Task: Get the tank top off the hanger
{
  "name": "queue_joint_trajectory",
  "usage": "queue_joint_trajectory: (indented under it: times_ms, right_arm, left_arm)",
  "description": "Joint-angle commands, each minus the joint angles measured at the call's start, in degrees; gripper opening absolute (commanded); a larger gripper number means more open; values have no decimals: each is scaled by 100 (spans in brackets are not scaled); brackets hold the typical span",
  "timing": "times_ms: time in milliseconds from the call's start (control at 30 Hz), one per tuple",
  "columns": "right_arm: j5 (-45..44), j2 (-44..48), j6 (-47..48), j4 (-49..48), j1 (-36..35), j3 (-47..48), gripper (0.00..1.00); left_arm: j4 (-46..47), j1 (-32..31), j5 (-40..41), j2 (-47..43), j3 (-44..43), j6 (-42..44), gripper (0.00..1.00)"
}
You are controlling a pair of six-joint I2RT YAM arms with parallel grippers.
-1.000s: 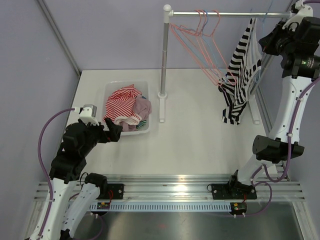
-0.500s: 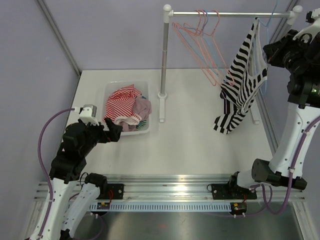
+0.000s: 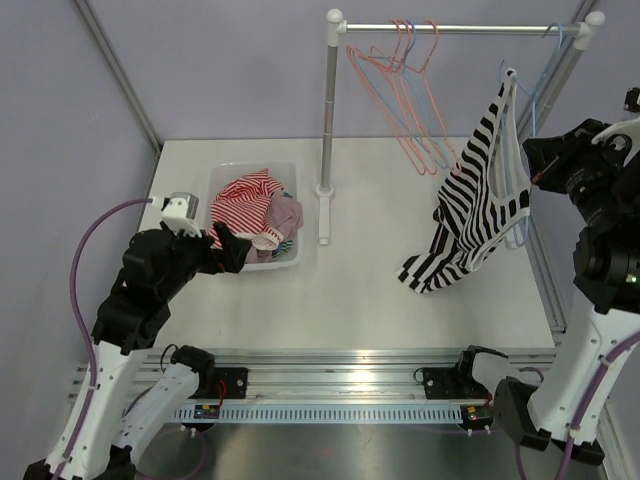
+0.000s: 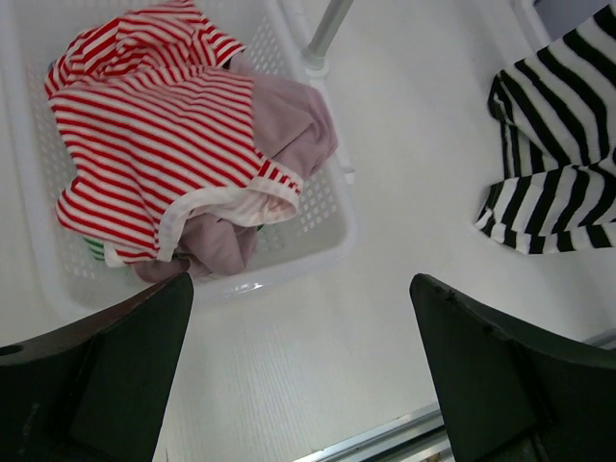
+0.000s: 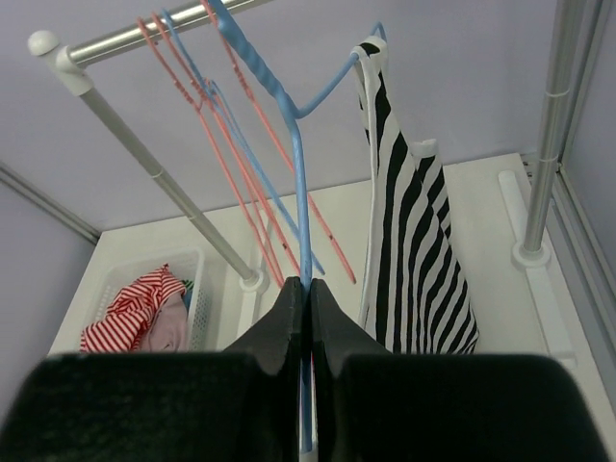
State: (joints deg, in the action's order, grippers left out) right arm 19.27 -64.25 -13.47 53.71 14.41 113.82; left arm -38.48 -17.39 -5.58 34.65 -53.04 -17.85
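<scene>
The black-and-white striped tank top [image 3: 470, 215] hangs from a thin blue hanger [image 3: 524, 100] at the right end of the rack. Its hem trails just above the table. My right gripper [image 3: 538, 158] is shut on the hanger's free shoulder. In the right wrist view the blue hanger [image 5: 297, 183] runs straight up out of the gripper [image 5: 309, 284], and the tank top [image 5: 419, 250] drapes to its right. Whether the hook still rests on the rail [image 3: 450, 29] I cannot tell. My left gripper [image 3: 228, 250] is open beside the basket, nothing between its fingers [image 4: 481, 366].
A white basket [image 3: 222, 180] at the left holds red-striped and pink clothes [image 4: 164, 125]. Several pink and blue empty hangers [image 3: 400, 90] hang on the rail. The rack's post [image 3: 328, 110] stands mid-table, with its right post [image 5: 553, 135] close to my right arm.
My right arm has swung toward the near edge with the hanger, and the tank top has tilted and drifted left. My left arm has risen slightly, jaws still open.
</scene>
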Motion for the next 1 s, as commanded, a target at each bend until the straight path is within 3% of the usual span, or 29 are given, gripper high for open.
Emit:
queue_joint_trajectory:
  times_ms: [0,400,567,800,967]
  right_arm:
    - [209,640,-234,-133,9,-132,0]
    - [1192,1371,-638,183,-184,307,0]
    - [1763,1292,-806,35,-640,431,0]
    - [2687,1239,-1385,-721,-1046,-263,0]
    - [3118,1230,-1806,-1292,-1125,-606,0]
  left_arm:
    - [227,-291,-13,268,-838,18,99]
    - [524,-2242,84,1658,-3597,633,99]
    - [1359,-2805,215,2036,-3784,818,99]
    - [2441,-3402,532,2625,-3749,896,99]
    - [2696,-3991,1260,3064,-3951,1151,99]
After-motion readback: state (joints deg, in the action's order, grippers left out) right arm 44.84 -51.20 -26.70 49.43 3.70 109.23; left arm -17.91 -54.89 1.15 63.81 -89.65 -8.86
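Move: The right hand already holds the blue hanger, off the rail; the striped tank top hangs with its middle about 8 cm ahead of that hand, 5 cm to its left and 18 cm below. From the empty left hand the tank top is roughly 48 cm to the right, 12 cm ahead and 6 cm higher. The basket lies some 22 cm straight ahead of the left hand and 22 cm below; the rack's left post stands 19 cm right and 22 cm ahead of it. The right hand keeps its pinch on the blue hanger and draws it back about 14 cm while swinging left some 12 cm, rising slightly and turning nearly 40 degrees counter-clockwise, so the hanger's free end with the tank top's strap comes round towards the left arm. The left hand, fingers staying wide open, climbs about 23 cm and travels 19 cm right, mostly rising first and then running level towards that strap, its fingers tipping up and swinging clockwise by about 30 degrees each, and ends close in front of the strap without touching it. ##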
